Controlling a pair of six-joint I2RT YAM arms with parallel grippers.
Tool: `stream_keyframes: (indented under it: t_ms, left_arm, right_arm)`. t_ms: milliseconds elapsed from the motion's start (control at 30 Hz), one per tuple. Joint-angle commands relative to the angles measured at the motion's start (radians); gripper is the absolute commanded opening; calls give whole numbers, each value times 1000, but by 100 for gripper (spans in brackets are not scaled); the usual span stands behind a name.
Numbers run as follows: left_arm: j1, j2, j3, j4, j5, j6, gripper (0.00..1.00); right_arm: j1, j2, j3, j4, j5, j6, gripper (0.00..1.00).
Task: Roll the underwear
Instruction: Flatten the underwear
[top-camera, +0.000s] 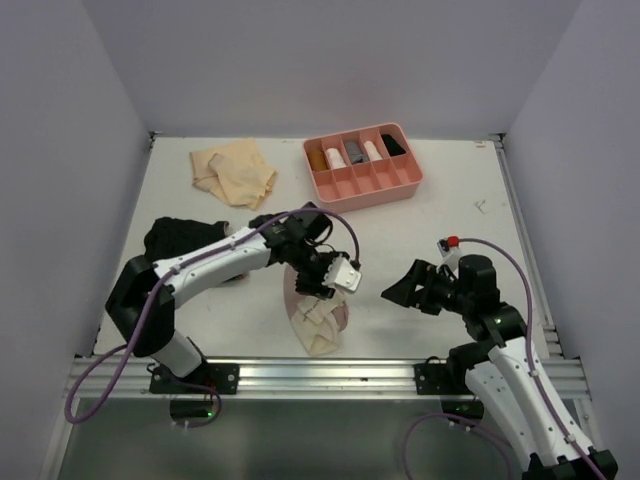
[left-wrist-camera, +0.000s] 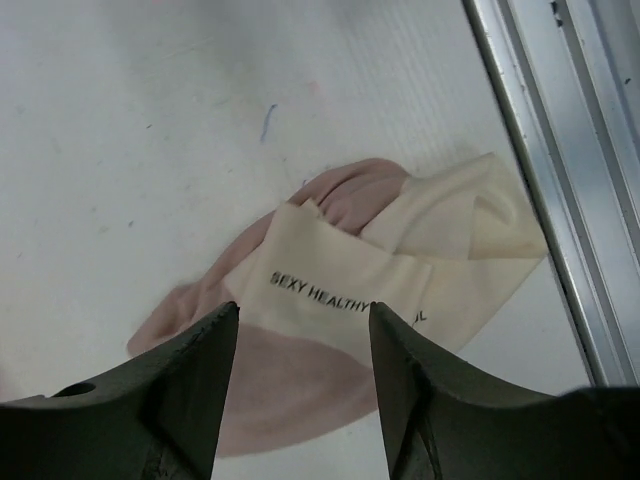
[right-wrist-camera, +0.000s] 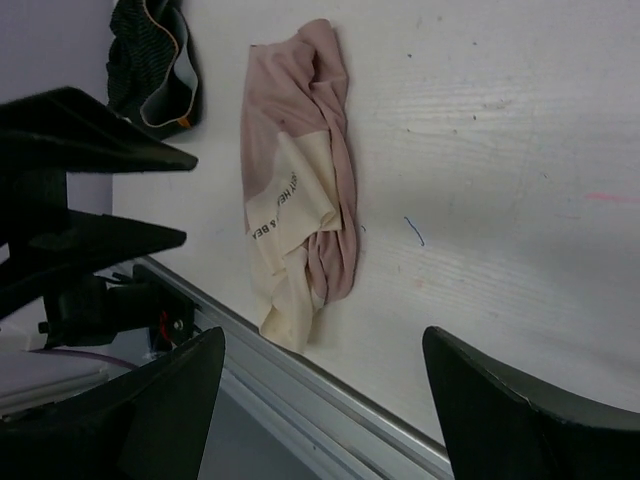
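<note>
The dusty pink underwear with cream patches (top-camera: 316, 318) lies crumpled near the table's front edge, printed text on its cream part (left-wrist-camera: 330, 285). My left gripper (top-camera: 318, 290) hovers just above it, open, with nothing between its fingers (left-wrist-camera: 303, 312). To the right of the garment my right gripper (top-camera: 400, 291) is wide open and empty (right-wrist-camera: 322, 340), facing the pink underwear (right-wrist-camera: 300, 200) from a short distance. The black underwear (top-camera: 180, 238) lies bunched at the left, partly under the left arm (right-wrist-camera: 150, 60). The pale tan underwear (top-camera: 235, 172) is spread at the back left.
A pink divided tray (top-camera: 362, 196) at the back holds several rolled items. An aluminium rail (top-camera: 320, 375) runs along the front edge, right beside the pink garment's cream end (left-wrist-camera: 560, 200). Grey walls close in both sides.
</note>
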Motion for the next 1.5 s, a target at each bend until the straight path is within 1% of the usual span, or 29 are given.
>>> stream_keyframes:
  t_ms: [0,67,133,267,433,633,700,733,800,833,900,933,1000,1100,1133,1167,1200,1233,1300,1333,1433,1467]
  left_arm:
    - [-99,76,35,7,-47,117,58]
    - [-126,104,41,24,-44,137,56]
    - [-131,136,50,44,-36,151,56]
    - [-134,193,96,37,-29,186,54]
    - [-134,270,112,37,-39,213,53]
    - [-134,330,110,30,-52,239,48]
    - [-132,334,100,37,-58,242,43]
    - [-131,334,96,39,-62,242,36]
    - [-129,324,87,47,-62,239,28]
    - [-123,316,84,51,-58,227,18]
    - [-114,279,75,60,-50,207,10]
    - [-99,262,67,68,-45,185,2]
    - [-74,193,41,102,-42,156,0]
    - [-1,114,34,125,-27,96,0]
    - [48,97,34,131,-26,50,0]
    - [74,69,34,137,-22,33,0]
    - [102,54,30,140,-21,19,0]
    - [155,26,15,157,-28,-32,0]
    - [209,3,-5,201,-36,-73,0]
    - [254,-14,-32,232,-47,-111,0]
    - [309,-15,-65,264,-94,-184,0]
    - [320,-11,-83,293,-111,-206,0]
  right_arm:
    - [3,22,34,-120,41,-25,84]
    - [3,27,41,-139,57,-40,83]
    - [5,24,37,-142,60,-40,82]
    - [3,28,35,-127,65,-41,82]
    - [3,56,37,-117,62,-55,80]
    - [5,80,49,-119,62,-75,80]
    - [5,90,54,-114,58,-83,79]
    - [5,94,54,-113,54,-84,78]
    - [5,102,55,-110,51,-91,77]
    - [5,105,57,-108,48,-95,76]
    - [5,110,58,-102,40,-103,75]
    - [6,113,58,-99,37,-107,72]
    - [6,128,58,-76,20,-109,70]
    - [15,154,61,-30,8,-117,63]
    - [18,183,66,-18,3,-118,61]
    - [32,197,69,11,-1,-118,56]
    - [43,217,84,24,0,-118,54]
    - [57,250,95,54,6,-117,52]
    - [125,293,135,85,46,-111,46]
    - [190,348,152,119,64,-109,44]
    - [322,457,234,185,161,-92,38]
    - [425,543,289,197,198,-92,38]
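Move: The underwear lies crumpled under the left hand, its middle about 10 cm below, 2 cm back and 3 cm to the right, with the cream lettered waistband on top. From the left hand, the dark cloth is some 31 cm left and 14 cm ahead, and the pink box about 36 cm ahead and 12 cm right. From the right hand, the underwear's middle is roughly level fore and aft, 16 cm to its left and 10 cm below. The left hand sinks about 9 cm and shifts some 4 cm right onto the cream waistband, shuts its half-open fingers on the band at the lettering's far end, then lifts about 10 cm while drawing it forward some 12 cm and left 10 cm, turning counter-clockwise. The right hand dips about 3 cm, waits beside the cloth, then swings left towards it, its fingers closing about halfway without touching it. ##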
